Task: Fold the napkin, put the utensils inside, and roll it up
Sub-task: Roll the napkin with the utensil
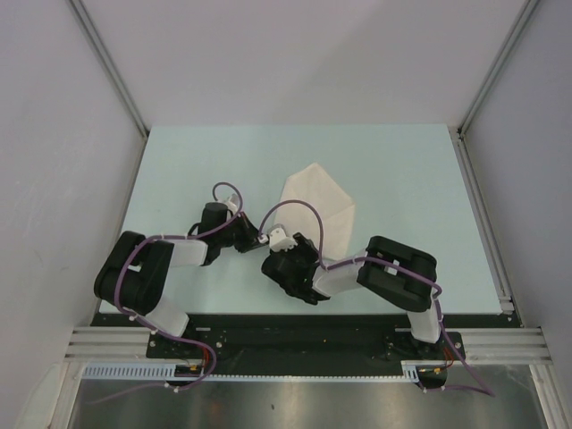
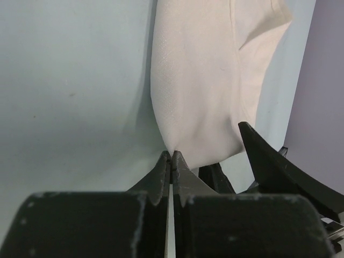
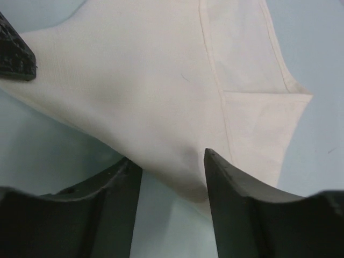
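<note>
The cream napkin (image 1: 319,198) lies partly folded on the pale table, with its near end lifted. My left gripper (image 2: 171,154) is shut on the napkin's (image 2: 199,80) near left corner. In the top view it (image 1: 259,238) sits at the cloth's near left end. My right gripper (image 3: 169,158) is open, and its fingers straddle the raised near edge of the napkin (image 3: 161,91) without closing on it. In the top view it (image 1: 295,247) is just right of the left gripper. The knife is not in view.
The right gripper's fingers (image 2: 274,166) show close beside the left jaws. A left fingertip (image 3: 13,54) shows at the upper left of the right wrist view. Bare table (image 1: 197,170) surrounds the napkin, with grey walls and rails at its sides.
</note>
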`<state>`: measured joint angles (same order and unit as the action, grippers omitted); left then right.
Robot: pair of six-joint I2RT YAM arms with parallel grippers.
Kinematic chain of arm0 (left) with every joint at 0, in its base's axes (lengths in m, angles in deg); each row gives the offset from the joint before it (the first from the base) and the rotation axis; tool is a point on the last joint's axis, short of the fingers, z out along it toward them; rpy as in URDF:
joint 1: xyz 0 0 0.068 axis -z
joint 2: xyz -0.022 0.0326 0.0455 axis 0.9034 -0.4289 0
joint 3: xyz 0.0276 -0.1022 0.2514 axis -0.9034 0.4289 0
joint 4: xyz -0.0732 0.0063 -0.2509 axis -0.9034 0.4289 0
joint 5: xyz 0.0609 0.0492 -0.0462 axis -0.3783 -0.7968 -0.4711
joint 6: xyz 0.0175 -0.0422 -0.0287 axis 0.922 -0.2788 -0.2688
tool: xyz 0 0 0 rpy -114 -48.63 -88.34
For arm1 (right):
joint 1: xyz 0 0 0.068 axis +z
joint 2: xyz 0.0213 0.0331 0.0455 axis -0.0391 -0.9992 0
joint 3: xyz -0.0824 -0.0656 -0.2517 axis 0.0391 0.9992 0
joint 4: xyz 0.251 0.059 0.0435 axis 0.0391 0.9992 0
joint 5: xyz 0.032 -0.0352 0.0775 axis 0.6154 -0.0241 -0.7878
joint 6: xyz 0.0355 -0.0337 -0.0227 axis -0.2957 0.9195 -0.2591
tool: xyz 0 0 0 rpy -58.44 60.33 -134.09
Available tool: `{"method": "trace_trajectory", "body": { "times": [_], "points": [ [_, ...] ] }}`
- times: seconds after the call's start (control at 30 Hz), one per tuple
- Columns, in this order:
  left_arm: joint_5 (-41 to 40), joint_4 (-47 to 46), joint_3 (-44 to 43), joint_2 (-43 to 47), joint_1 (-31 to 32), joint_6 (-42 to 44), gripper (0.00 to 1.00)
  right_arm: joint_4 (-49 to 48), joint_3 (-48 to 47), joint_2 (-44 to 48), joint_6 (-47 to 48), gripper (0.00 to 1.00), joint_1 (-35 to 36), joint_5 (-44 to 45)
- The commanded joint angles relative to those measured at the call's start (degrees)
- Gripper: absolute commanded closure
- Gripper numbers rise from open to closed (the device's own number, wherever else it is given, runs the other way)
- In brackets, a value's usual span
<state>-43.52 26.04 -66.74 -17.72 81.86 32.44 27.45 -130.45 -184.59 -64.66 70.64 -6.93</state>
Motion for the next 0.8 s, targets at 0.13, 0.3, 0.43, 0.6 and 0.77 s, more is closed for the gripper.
{"method": "trace_trajectory", "body": {
  "times": [0.13,0.3,0.43,0.6,0.77],
  "points": [
    [0.1,0.0,-2.5,2.3,-0.6,0.6,1.0,1.0,1.6,-1.0,3.2,0.68,0.1,-3.2],
    [-0.3,0.3,-3.0,2.7,-0.6,1.6,0.75,0.6,1.4,-0.9,9.4,0.83,-0.2,-10.2],
    [-2.8,1.9,-3.0,4.3,-0.8,3.4,0.55,4.8,0.0,1.4,9.2,0.97,-1.2,-17.9],
    [-7.3,4.5,-0.9,8.4,-2.0,5.0,0.31,12.5,-2.6,5.7,7.0,1.0,-3.3,-31.1],
    [-13.8,8.0,1.7,13.1,-2.1,8.3,0.24,21.9,-7.9,7.9,4.8,1.0,-6.8,-41.8]
  ]
}}
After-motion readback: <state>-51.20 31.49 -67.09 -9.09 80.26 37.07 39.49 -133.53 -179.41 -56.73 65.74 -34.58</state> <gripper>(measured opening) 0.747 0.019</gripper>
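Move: My right fingers already straddle the napkin's near edge, which lies right between them and perhaps 1 cm below. The napkin's left end, still pinched shut in my left hand, is about 10 cm to the left and level with it. The napkin's far tip stands some 19 cm ahead and 2 cm to my right hand's right, its right-hand corner about 8 cm ahead and 13 cm right. From my left hand, the spot to be gripped is roughly 10 cm to the right. I sink my right hand a good centimetre while its fingers shut on the napkin's near edge. My left fingers open wide and let go of the end as that grip closes, and the left hand backs off about 4 cm, left, up and forward. Keeping its pinch, my right hand then draws some 2 cm left, tipping its fingers down and turning counter-clockwise, each by nearly 20 degrees. ##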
